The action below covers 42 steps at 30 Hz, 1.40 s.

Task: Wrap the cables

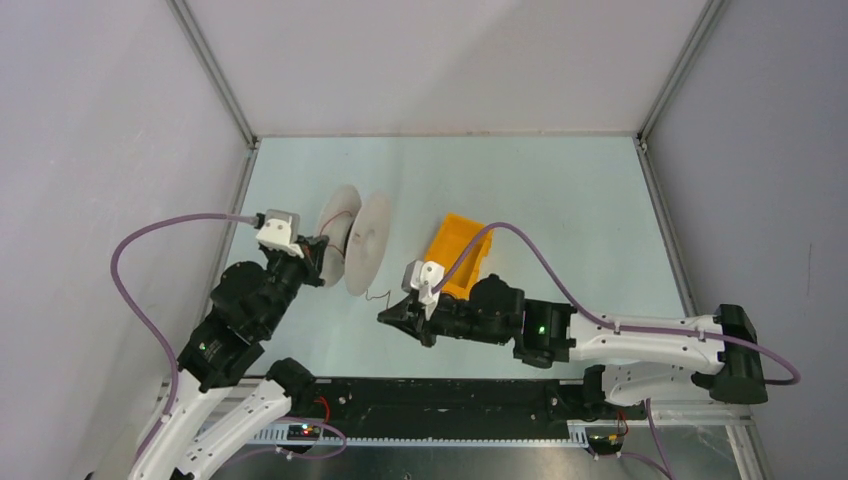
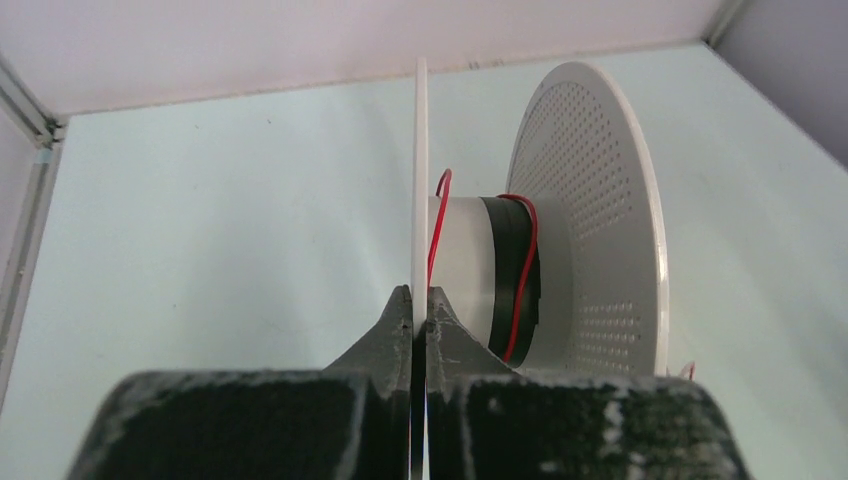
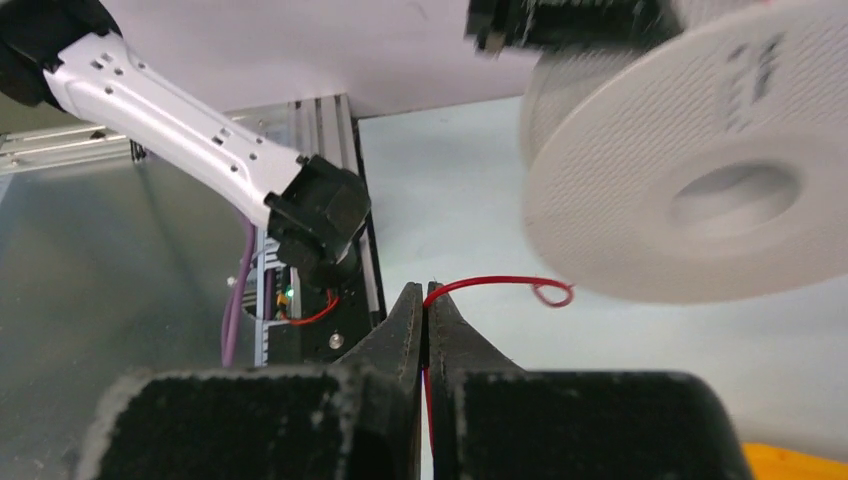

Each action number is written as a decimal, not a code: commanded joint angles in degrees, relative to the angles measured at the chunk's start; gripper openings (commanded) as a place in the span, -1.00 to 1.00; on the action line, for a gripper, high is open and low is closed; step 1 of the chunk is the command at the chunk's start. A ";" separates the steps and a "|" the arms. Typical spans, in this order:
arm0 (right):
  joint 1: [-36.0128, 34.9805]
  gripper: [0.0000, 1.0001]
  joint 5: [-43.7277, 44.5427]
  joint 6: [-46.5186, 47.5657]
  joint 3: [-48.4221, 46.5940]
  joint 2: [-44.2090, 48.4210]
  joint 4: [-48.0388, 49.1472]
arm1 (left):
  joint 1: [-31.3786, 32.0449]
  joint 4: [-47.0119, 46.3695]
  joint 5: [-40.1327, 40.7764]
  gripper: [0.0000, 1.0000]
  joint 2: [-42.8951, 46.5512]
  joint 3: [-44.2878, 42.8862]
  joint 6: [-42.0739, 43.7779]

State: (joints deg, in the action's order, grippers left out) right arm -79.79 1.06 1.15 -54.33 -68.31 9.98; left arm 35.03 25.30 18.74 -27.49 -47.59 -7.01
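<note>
The white perforated spool [image 1: 356,240] is held up in the air over the table's left, its two flanges side by side. My left gripper [image 1: 320,252] [image 2: 420,300] is shut on the thin edge of the near flange [image 2: 420,150]. A red cable [image 2: 525,260] runs round the white and black hub [image 2: 462,262], in front of the far flange [image 2: 590,220]. My right gripper [image 1: 384,317] [image 3: 426,295] sits just below and to the right of the spool [image 3: 700,190]. It is shut on the cable's loose end [image 3: 490,281], which curls into a small loop [image 1: 378,295].
An orange bin [image 1: 460,255] lies right of the spool, close behind the right wrist. Lilac arm cables [image 1: 560,275] arch over both arms. The black base rail [image 1: 430,400] runs along the near edge. Grey walls enclose the table on three sides.
</note>
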 commanded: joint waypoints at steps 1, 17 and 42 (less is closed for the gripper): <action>2.23 -1.00 -4.12 2.71 -3.41 2.41 -1.19 | 0.39 2.68 -9.22 -1.00 0.02 -2.36 3.94; 9.06 -1.00 -19.95 -3.36 -7.57 2.34 8.51 | 1.92 11.81 -14.44 -1.00 -6.10 -5.31 5.14; 34.98 -1.00 -22.18 -5.82 3.28 10.66 -8.92 | 2.22 12.53 -33.38 -1.00 0.73 -11.77 -3.12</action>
State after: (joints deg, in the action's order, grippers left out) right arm -48.03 -18.15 -4.12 -54.46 -61.76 0.62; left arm 36.99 41.89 -10.26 -27.49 -54.65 -6.07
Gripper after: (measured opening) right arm 0.013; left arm 0.023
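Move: The left hand grips the rim of the spool's left flange. The spool's middle lies some 6 cm ahead of that hand, 5 cm to its right and about level; the orange tray lies about 11 cm ahead, 25 cm to the right and 26 cm lower. From the right hand, which pinches the cable, the spool's middle is roughly 13 cm ahead, 6 cm left and level, the tray 18 cm ahead, 14 cm right and 25 cm lower. Keeping its pinch on the cable, the right hand first rises about 8 cm, then sweeps 13 cm forward and 9 cm right while sinking to nearly its starting height. The left hand keeps hold of the flange, dips 7 cm with fingers tipping down, then climbs most of the way back, drawing back and right overall and turning the spool some 30 degrees clockwise. ##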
